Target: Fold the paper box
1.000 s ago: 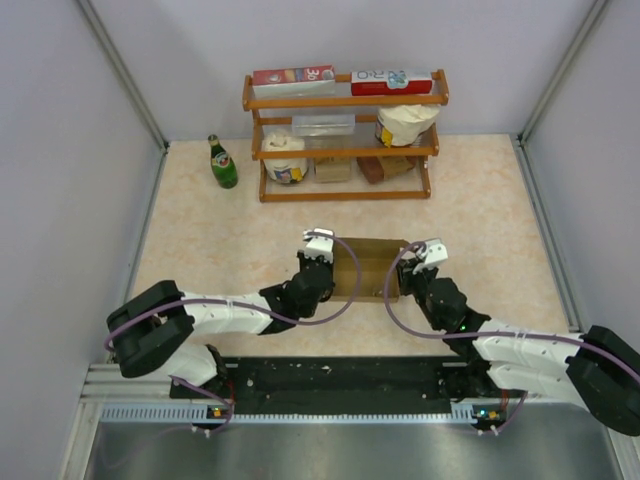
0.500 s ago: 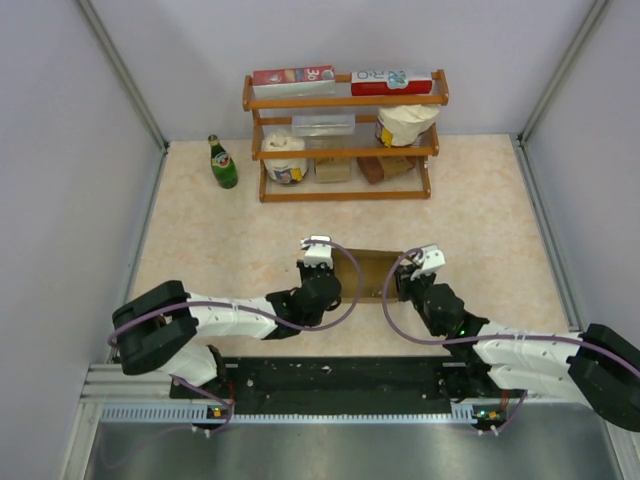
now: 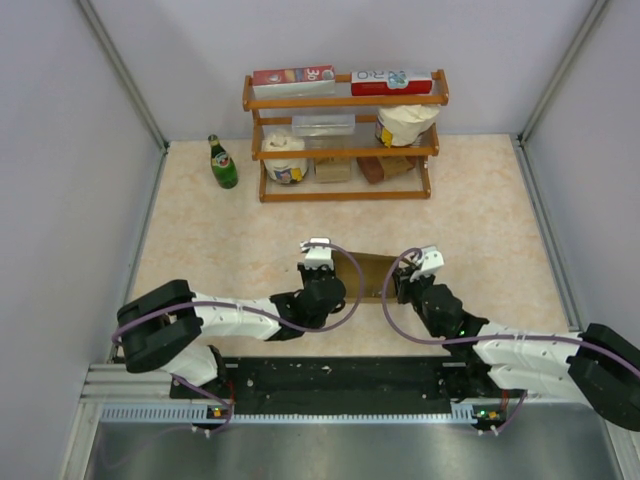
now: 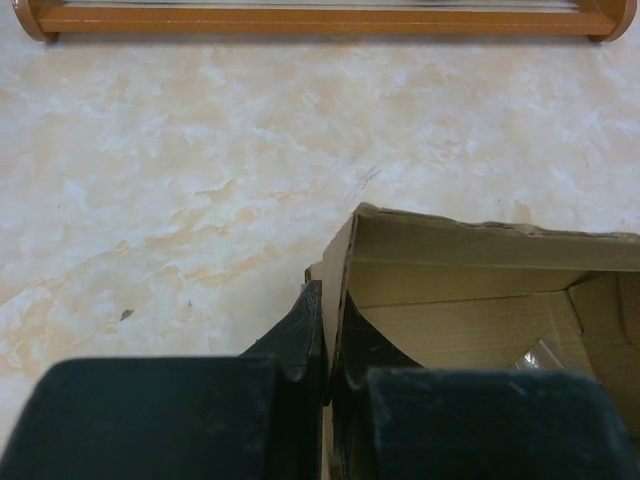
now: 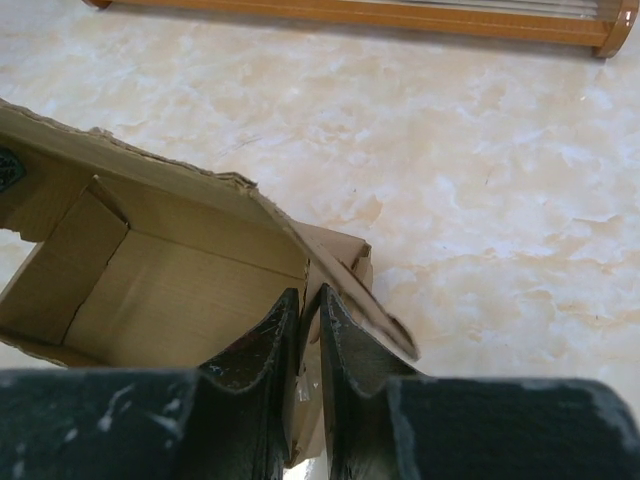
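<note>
The paper box is a plain brown open carton lying on the table between my two grippers. In the left wrist view my left gripper is shut on the left wall of the box, one finger inside and one outside. The right gripper straddles the right wall of the box with a narrow gap between its fingers. That wall leans on the inner finger, and a crumpled flap hangs over the outer one. From above, the left gripper and right gripper flank the box.
A wooden shelf rack with cartons, tubs and blocks stands at the back, its base rail ahead of both wrists. A green bottle stands left of it. Grey walls close in both sides.
The left gripper has pinched tight on the left wall and shifted slightly toward me. The right jaws have eased apart a little. The box looks narrower from above.
</note>
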Robot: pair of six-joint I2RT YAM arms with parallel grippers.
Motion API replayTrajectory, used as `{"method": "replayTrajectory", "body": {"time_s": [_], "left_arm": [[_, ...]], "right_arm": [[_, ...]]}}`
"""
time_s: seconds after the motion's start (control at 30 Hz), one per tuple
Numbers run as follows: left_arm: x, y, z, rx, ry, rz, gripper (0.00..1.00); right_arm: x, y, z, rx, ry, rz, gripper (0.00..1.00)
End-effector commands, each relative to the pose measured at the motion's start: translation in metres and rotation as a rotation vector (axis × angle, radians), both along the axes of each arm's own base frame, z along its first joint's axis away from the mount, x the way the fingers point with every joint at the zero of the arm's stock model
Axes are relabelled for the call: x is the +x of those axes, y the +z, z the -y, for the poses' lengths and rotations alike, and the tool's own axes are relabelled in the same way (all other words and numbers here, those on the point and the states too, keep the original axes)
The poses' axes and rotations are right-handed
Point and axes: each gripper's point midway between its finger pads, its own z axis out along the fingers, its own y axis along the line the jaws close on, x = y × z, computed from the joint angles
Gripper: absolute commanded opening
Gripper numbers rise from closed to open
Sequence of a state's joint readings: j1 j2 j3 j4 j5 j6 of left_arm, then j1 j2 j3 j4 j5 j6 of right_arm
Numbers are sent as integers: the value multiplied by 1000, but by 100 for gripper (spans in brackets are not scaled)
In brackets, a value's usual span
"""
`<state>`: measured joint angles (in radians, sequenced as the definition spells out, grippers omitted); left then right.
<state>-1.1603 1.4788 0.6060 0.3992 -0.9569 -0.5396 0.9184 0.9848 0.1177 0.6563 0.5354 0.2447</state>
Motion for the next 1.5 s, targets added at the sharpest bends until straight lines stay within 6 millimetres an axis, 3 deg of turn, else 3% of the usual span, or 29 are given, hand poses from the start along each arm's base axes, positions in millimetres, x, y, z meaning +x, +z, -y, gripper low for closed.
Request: {"method": "replayTrajectory", "body": {"time_s": [0.0, 0.53, 0.73, 0.87, 1.13, 1.2, 1.33, 1.47], "left_arm": [[-20, -34, 7, 28, -73, -88, 0], [-25, -47, 6, 61, -51, -107, 0], [-29, -49, 4, 80, -41, -107, 0], [-30, -48, 3, 95, -29, -100, 0], [-30, -47, 2, 112, -5, -96, 0], [-31, -47, 0, 115, -1, -93, 0], [-31, -46, 0, 114, 0, -93, 0], [-33, -46, 1, 117, -5, -92, 0]], "right_arm": [[-18, -12, -14, 19, 93, -64, 13], [-23, -20, -11, 16, 92, -106, 16], [-26, -12, -7, 30, 83, -107, 38], [-29, 7, 2, 64, 69, -84, 50], [-56, 36, 4, 107, 189, -96, 54], [-65, 50, 0, 134, 252, -78, 54], [-77, 97, 2, 244, 308, 18, 54], [-66, 127, 14, 290, 216, 58, 54]]}}
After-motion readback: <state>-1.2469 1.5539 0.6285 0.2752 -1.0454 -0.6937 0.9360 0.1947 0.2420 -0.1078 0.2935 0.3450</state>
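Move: The left fingers already pinch the paper box's left wall near its far corner; the box's middle lies about 7 cm to the right of them, 3 cm back and 5 cm below. From the right hand, whose slightly parted fingers straddle the right wall, it lies some 7 cm to the left, 2 cm back and 4 cm below. The shelf's front rail is about 16 cm ahead of the left hand, its middle 3 cm to the right and 8 cm lower. Keep the left gripper shut on the box's left wall and bring it down and back, nearly 3 cm down and over 2 cm towards the base. Ease the right gripper about 1 cm down and back too, then open its fingers to about half and pull off the right wall, up about 8 cm and back towards the base, turning it some 15 degrees counter-clockwise and raising its left side similarly. ##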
